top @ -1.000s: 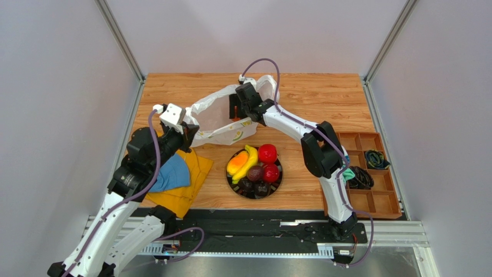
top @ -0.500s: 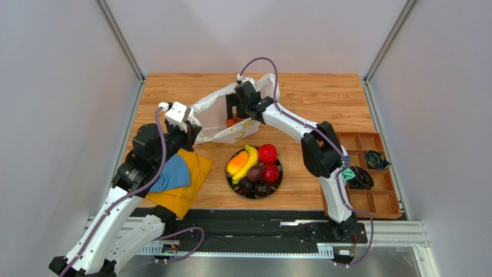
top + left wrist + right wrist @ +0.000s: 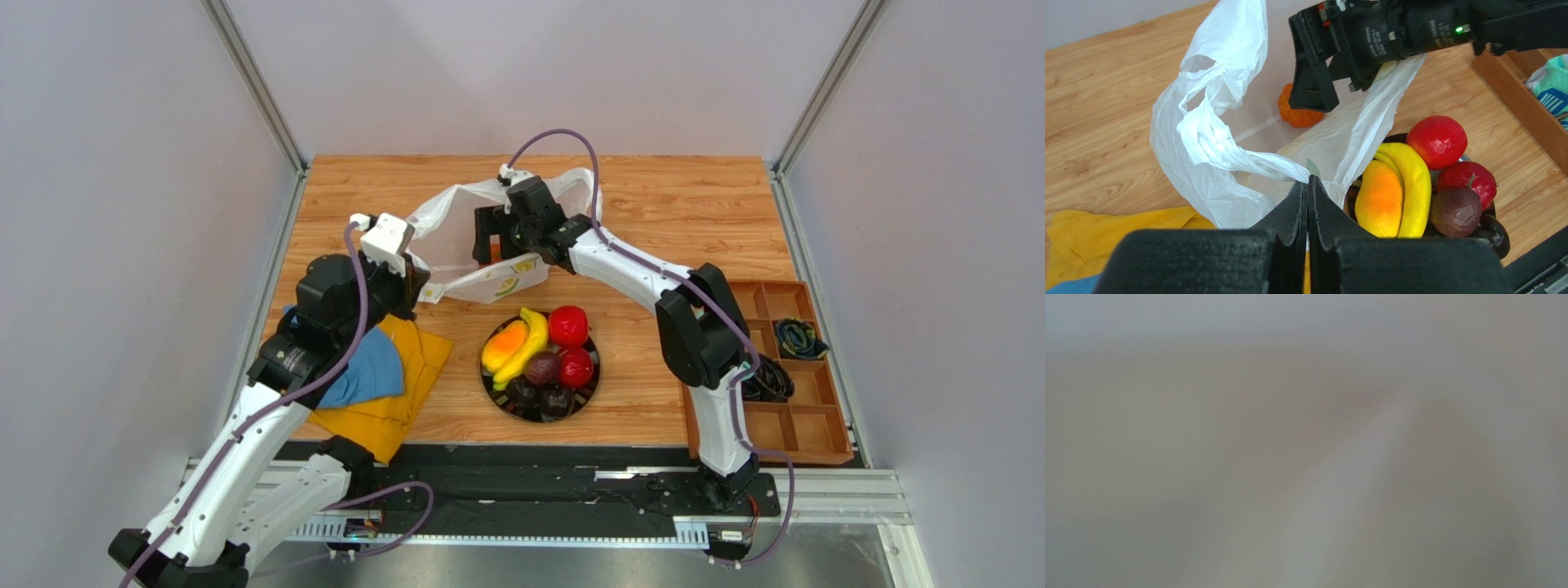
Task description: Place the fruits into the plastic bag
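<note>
The plastic bag lies at the table's back middle with its mouth held up. My left gripper is shut on the bag's near rim. My right gripper reaches into the mouth; in the left wrist view it stands open. The ribbed orange fruit lies loose inside the bag, just below those fingers. On the black plate rest the banana, the mango, two red fruits and dark ones. The right wrist view shows only blurred white film.
A blue cloth lies on a yellow cloth at the front left, under my left arm. A wooden compartment tray with black cables stands along the right edge. Grey walls enclose the table.
My right gripper has opened and let the ribbed orange fruit drop inside the bag. My left arm has kept hold of the bag's rim.
</note>
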Available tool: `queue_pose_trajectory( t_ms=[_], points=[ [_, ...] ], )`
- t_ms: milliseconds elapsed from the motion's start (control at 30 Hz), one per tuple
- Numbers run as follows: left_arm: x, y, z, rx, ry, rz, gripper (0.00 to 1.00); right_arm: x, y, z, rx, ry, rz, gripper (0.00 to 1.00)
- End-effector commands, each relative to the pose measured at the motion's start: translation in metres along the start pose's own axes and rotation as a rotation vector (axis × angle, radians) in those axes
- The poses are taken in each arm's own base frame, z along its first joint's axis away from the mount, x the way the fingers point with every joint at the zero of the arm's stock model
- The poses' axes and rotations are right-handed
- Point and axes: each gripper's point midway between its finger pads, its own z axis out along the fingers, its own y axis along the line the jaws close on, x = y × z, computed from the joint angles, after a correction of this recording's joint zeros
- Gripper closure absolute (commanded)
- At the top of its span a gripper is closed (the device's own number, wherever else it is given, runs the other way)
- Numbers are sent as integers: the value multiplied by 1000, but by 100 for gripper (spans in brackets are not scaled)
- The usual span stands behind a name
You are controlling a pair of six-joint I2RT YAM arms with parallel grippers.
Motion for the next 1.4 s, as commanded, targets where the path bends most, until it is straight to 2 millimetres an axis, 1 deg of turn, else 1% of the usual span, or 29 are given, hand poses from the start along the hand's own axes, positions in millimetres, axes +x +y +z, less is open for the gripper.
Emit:
queue_pose_trajectory(
  t_ms=[0, 33, 67, 267, 333, 367, 433, 467, 567, 600, 667, 700, 800, 833, 900, 933, 967, 1000, 1033, 1067, 1100, 1133, 1167, 1200, 1233, 1267, 1300, 1333, 1367],
  points=[
    [-14, 3, -3, -21, -22, -2, 100, -48, 59, -52, -190, -166, -69, 4],
    [-13, 3, -3, -21, -16, -1, 100, -53, 64, -61, -199, -188, -84, 3],
    [-12, 3, -2, -23, -11, -4, 100, -52, 69, -65, -206, -190, -94, 3],
    [-10, 4, 0, -28, -2, -6, 100, -59, 80, -86, -227, -216, -102, 0],
    [-10, 5, 0, -34, -1, -6, 100, -55, 85, -91, -248, -211, -103, 0],
    [-10, 6, 0, -37, -1, -6, 100, -59, 89, -100, -265, -227, -106, 0],
    [-10, 6, 0, -40, 2, -7, 100, -56, 95, -107, -303, -233, -109, 0],
    [-10, 6, 0, -40, 2, -7, 100, -60, 102, -121, -335, -248, -101, 0],
    [-8, 6, 1, -41, 10, -9, 100, -57, 114, -140, -422, -252, -102, 1],
    [-8, 6, 1, -41, 8, -9, 100, -61, 123, -157, -471, -269, -113, 1],
    [-8, 6, 1, -41, 11, -9, 100, -58, 130, -170, -523, -266, -127, 2],
    [-7, 6, 1, -39, 14, -9, 100, -60, 139, -185, -576, -275, -145, 2],
    [-6, 6, 2, -41, 19, -9, 100, -52, 147, -200, -643, -255, -167, 3],
    [-6, 6, 2, -41, 19, -9, 100, -52, 149, -209, -656, -264, -174, 3],
    [-6, 11, 2, -65, 21, -9, 100, -40, 146, -210, -646, -237, -200, 4],
    [-6, 11, 2, -66, 18, -9, 100, -36, 146, -214, -633, -238, -231, 5],
    [-6, 10, 2, -64, 21, -9, 100, -32, 145, -212, -563, -248, -251, 5],
    [-6, 10, 2, -64, 21, -8, 100, -18, 138, -208, -492, -210, -275, 5],
    [-6, 10, 2, -64, 20, -8, 100, -6, 148, -216, -468, -217, -354, 5],
    [-6, 11, 2, -66, 21, -8, 100, -6, 138, -214, -371, -234, -366, 5],
    [-6, 10, 2, -64, 20, -8, 100, 9, 132, -212, -327, -200, -383, 5],
    [-6, 11, 2, -66, 21, -8, 100, 18, 136, -216, -317, -193, -384, 5],
    [-6, 10, 2, -64, 20, -9, 100, 15, 129, -224, -269, -223, -361, 6],
    [-6, 10, 2, -64, 21, -9, 100, 29, 121, -221, -257, -196, -356, 6],
    [-5, 10, 2, -64, 23, -9, 100, 35, 122, -226, -264, -192, -344, 6],
    [-6, 10, 2, -63, 20, -9, 100, 36, 119, -235, -263, -206, -310, 7],
    [-6, 10, 2, -63, 21, -11, 100, 49, 112, -234, -254, -181, -303, 7],
    [-6, 10, 2, -63, 21, -11, 100, 53, 109, -236, -250, -177, -293, 7],
    [-6, 10, 2, -64, 21, -11, 100, 54, 105, -243, -243, -185, -272, 7]
  ],
)
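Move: The right hand is inside the bag, empty and open, with the orange pumpkin about 2 cm farther out and 5 cm below. The mango on the plate lies some 15 cm back, 3 cm to the right and 6 cm lower; the banana is about 4 cm right of the mango, and the upper red fruit 10 cm right of it and 3 cm farther out. From the left hand, the mango is level fore and aft, about 11 cm right and 22 cm below. The right hand leaves the pumpkin in the bag and lifts out with its fingers still wide open, rising nearly 20 cm as it draws back about 23 cm over the bag's near rim, then sinks some 5 cm at the end, high over the plate's fruits, with the wrist swung about 25 degrees counter-clockwise and the fingers tipped up a little. The left hand keeps its pinch on the bag's edge and settles under 2 cm lower, holding the mouth open. ##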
